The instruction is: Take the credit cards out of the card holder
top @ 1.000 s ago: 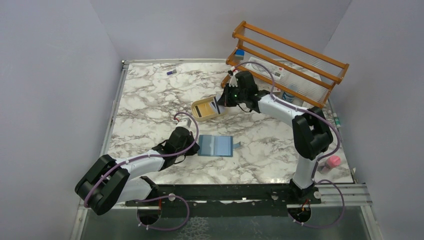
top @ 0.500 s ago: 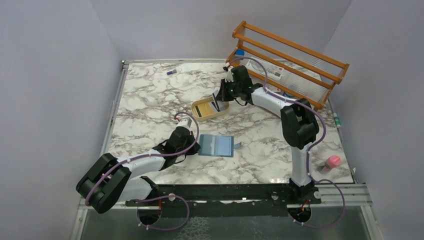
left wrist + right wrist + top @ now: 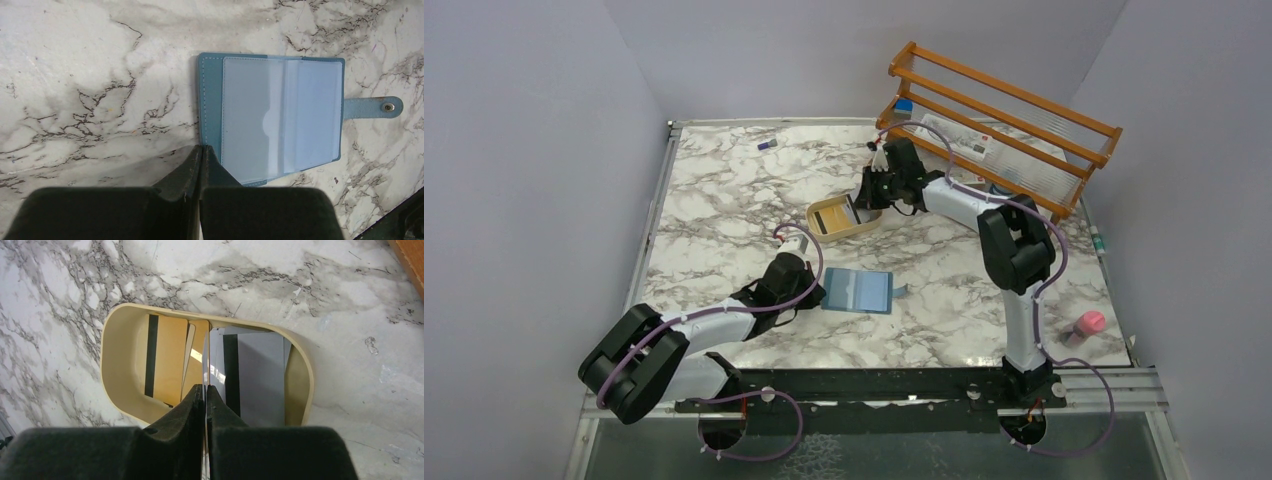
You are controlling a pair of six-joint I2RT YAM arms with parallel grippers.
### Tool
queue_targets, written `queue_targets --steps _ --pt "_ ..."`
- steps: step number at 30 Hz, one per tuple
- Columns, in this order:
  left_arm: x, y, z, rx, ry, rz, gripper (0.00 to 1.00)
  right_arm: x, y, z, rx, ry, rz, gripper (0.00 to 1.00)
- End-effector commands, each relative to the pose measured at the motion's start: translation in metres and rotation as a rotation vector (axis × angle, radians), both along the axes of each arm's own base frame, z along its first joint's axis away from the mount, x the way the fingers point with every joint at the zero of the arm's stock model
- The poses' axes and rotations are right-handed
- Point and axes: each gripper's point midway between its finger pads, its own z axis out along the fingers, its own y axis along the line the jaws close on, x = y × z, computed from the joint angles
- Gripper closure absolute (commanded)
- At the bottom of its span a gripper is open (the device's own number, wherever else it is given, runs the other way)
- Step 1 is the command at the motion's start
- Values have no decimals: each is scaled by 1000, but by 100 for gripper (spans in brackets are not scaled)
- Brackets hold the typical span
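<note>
The teal-blue card holder (image 3: 856, 291) lies open on the marble, its clear pockets (image 3: 280, 115) and snap tab (image 3: 372, 107) facing up. No card shows in the pockets. My left gripper (image 3: 201, 147) is shut, its tips resting on the holder's near left corner (image 3: 816, 296). My right gripper (image 3: 205, 387) hovers over the tan tray (image 3: 107, 355) and is shut on a thin credit card (image 3: 204, 360) seen edge-on. Inside the tray lie a yellow card (image 3: 170, 360) and a grey card (image 3: 260, 375), each with a dark stripe. From above, the right gripper (image 3: 861, 200) is at the tray's right end.
An orange wooden rack (image 3: 1004, 110) holding small items stands at the back right, just behind the right arm. A pink object (image 3: 1090, 322) sits near the right front edge. A small purple item (image 3: 767, 145) lies at the back left.
The right arm has swung left and lowered its card down into the tray. The left arm and the card holder have not moved.
</note>
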Motion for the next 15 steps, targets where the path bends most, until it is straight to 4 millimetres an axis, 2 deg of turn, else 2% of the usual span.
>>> queue_targets --steps 1,8,12,15 --pt "-4 2 -2 23 14 -16 100 -5 -6 -19 -30 42 8 86" --pt "-6 5 -2 28 14 -10 100 4 -18 -18 -70 31 -37 71" --pt "-7 6 -3 29 15 -9 100 15 -25 -1 -91 -10 -62 71" --pt "-6 5 -2 29 15 -8 100 26 -29 22 -113 -71 -89 67"
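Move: Between its barely parted fingertips the right hand still has a thin card on edge; the silver card pile lies about 1 cm ahead, 1 cm to its right and 5 cm below. In the same tray, the yellow cards are some 5 cm left of the hand and 1 cm back, at the pile's height; the card holder is about 17 cm back, straight behind. From the left hand, the pile lies roughly 17 cm ahead and 8 cm right. The right fingers open and let go of the card, sinking about 1 cm, then shifting 2 cm right. ##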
